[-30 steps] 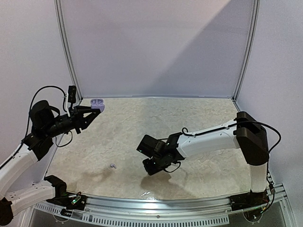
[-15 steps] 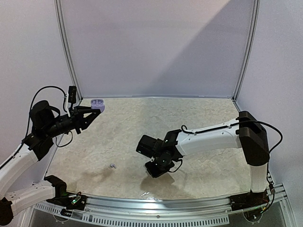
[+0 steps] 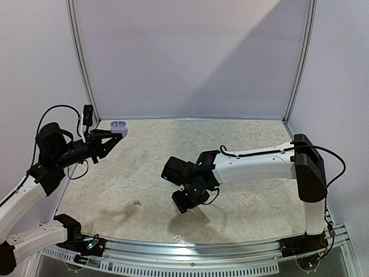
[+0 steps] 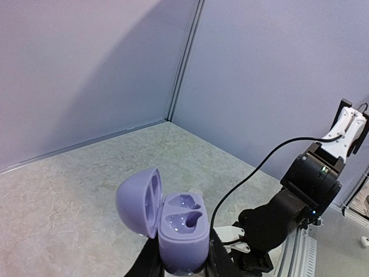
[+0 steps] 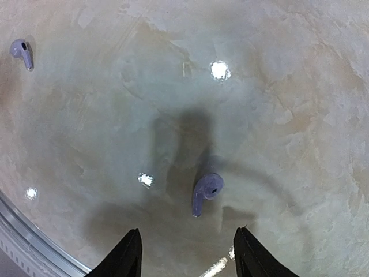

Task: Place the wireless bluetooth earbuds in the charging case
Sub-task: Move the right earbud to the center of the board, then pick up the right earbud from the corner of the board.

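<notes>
My left gripper (image 3: pixel 116 133) is raised over the table's far left and is shut on the charging case (image 3: pixel 119 126). The lavender case (image 4: pixel 182 228) stands upright between the fingers with its lid swung open to the left, and both sockets are empty. My right gripper (image 3: pixel 185 203) points down at the table near the front middle, open, with nothing between its fingers (image 5: pixel 130 251). One lavender earbud (image 5: pixel 205 191) lies on the table just ahead of the right gripper (image 5: pixel 189 249), untouched. The other earbud (image 3: pixel 137 202) lies to the left (image 5: pixel 21 52).
A metal rail (image 3: pixel 190 247) runs along the near edge and shows in the right wrist view's bottom-left corner (image 5: pixel 23 234). Pale walls with metal corner posts (image 3: pixel 81 63) close in the back and sides. A black cable (image 4: pixel 253 173) arcs to the right arm.
The right arm has risen a little over the table and its jaws have spread apart. The left arm and the case have stayed still.
</notes>
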### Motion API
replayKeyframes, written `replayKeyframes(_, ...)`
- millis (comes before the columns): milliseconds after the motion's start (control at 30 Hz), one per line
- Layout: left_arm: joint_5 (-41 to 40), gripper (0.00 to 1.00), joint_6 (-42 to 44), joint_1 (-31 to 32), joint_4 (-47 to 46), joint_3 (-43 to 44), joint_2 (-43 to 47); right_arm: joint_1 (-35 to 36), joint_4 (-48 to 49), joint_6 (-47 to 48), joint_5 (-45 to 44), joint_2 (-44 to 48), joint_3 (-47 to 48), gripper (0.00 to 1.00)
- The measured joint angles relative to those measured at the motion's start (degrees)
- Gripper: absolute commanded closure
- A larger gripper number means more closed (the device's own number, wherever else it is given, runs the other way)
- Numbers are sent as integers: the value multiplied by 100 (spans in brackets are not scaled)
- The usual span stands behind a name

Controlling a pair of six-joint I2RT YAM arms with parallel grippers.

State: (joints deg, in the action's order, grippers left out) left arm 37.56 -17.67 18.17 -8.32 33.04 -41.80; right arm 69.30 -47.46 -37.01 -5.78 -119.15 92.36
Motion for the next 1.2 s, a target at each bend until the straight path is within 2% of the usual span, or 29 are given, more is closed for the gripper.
replayKeyframes(467,81,100,-20,-9,-4,0,0,-140,-490,-160,-168,-870,1012,60)
replayKeyframes(600,81,100,-20,-9,-4,0,0,-140,-649,-164,-208,-951,1034,62)
replayKeyframes(767,81,100,-20,-9,-4,0,0,-140,-688,-170,-184,-962,1032,69)
replayKeyframes(1200,81,100,-22,-9,-9,0,-2,-144,-662,-136,-107,-1078,1036,71)
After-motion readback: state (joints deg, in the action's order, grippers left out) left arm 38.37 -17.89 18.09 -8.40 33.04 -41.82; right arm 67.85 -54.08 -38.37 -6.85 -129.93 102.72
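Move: The right earbud lies on the board almost beneath my right hand, about 2 cm ahead and 4 cm below the point between its fingers, with hardly any sideways offset. The other lilac earbud lies some 15 cm to my right hand's left and about 3 cm ahead, also on the board. From my left hand, which holds the open case up high, the right earbud is roughly 17 cm to the right, 4 cm back and 30 cm down. I ease my right hand forward about 2 cm, then sink it onto the right earbud, some 3.5 cm down in all, tilting the fingertips slightly to my right. As I go, my fingers narrow from just over half open to about a third, until their tips straddle the earbud without a visible pinch. My left hand keeps its hold on the open charging case. ##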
